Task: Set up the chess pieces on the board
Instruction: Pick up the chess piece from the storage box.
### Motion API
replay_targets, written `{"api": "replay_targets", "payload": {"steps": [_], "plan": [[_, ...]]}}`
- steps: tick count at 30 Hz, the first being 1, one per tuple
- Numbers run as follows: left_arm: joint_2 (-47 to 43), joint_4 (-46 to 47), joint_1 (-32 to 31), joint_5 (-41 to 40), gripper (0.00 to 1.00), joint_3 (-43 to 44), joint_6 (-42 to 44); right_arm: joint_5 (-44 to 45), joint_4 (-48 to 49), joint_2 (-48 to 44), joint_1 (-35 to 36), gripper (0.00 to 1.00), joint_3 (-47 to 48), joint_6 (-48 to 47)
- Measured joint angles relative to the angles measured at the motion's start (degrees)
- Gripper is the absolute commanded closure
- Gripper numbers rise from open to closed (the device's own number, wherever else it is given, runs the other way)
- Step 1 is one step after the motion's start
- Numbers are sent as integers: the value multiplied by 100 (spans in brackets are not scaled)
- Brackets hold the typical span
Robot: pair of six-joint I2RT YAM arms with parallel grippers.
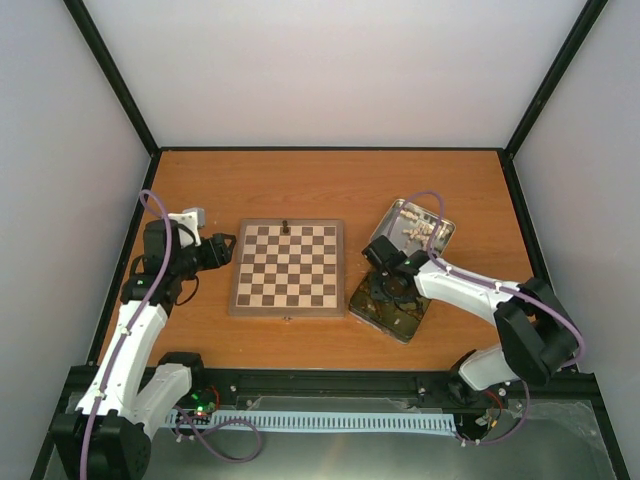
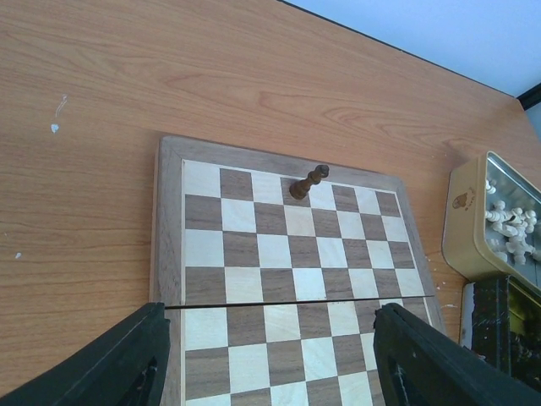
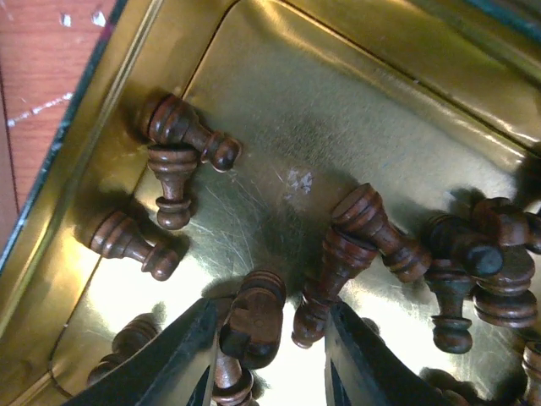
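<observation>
The board lies mid-table with one dark chess piece upright on its far row; the left wrist view shows the board and that piece. My left gripper is open and empty, hovering at the board's left edge. My right gripper reaches down into the gold-lined tin of dark pieces. In the right wrist view its jaws stand open around two lying dark pieces, a knight and a slimmer one.
Several more dark pieces lie scattered in the tin. A second tin half at the back right holds cream-white pieces. Bare table surrounds the board.
</observation>
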Motion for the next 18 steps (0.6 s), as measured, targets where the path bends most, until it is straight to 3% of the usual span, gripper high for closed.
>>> {"api": "replay_targets", "payload": {"steps": [9,18], "plan": [[9,20,0,15,33,-35,-2,-39,46,249,0,85,33,-68],[9,20,0,15,32,-37,-2,323,-195,166,0,86,330,-131]]}}
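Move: The brown piece to be gripped leans up between the open right fingers, about 1 cm below the hand point and nearly level with it. From that hand, two lying brown pieces are close by, one roughly 2 cm right and 2 cm ahead, the next 4 cm right and 4 cm ahead. A pawn lies some 4 cm left and 3 cm ahead, all about 2 cm down. From the left hand the gripped piece lies roughly 34 cm right, level fore and aft, 17 cm lower. The leaning brown piece is pinched between the right hand's two pads: the hand sinks about 1 cm over it while the fingers close from under half open to a narrow gap. Gripping it, the hand then turns upward, rising nearly 2 cm from its lowest point and drifting about 1 cm forward, away from the tin's floor, with the wrist almost unturned. ##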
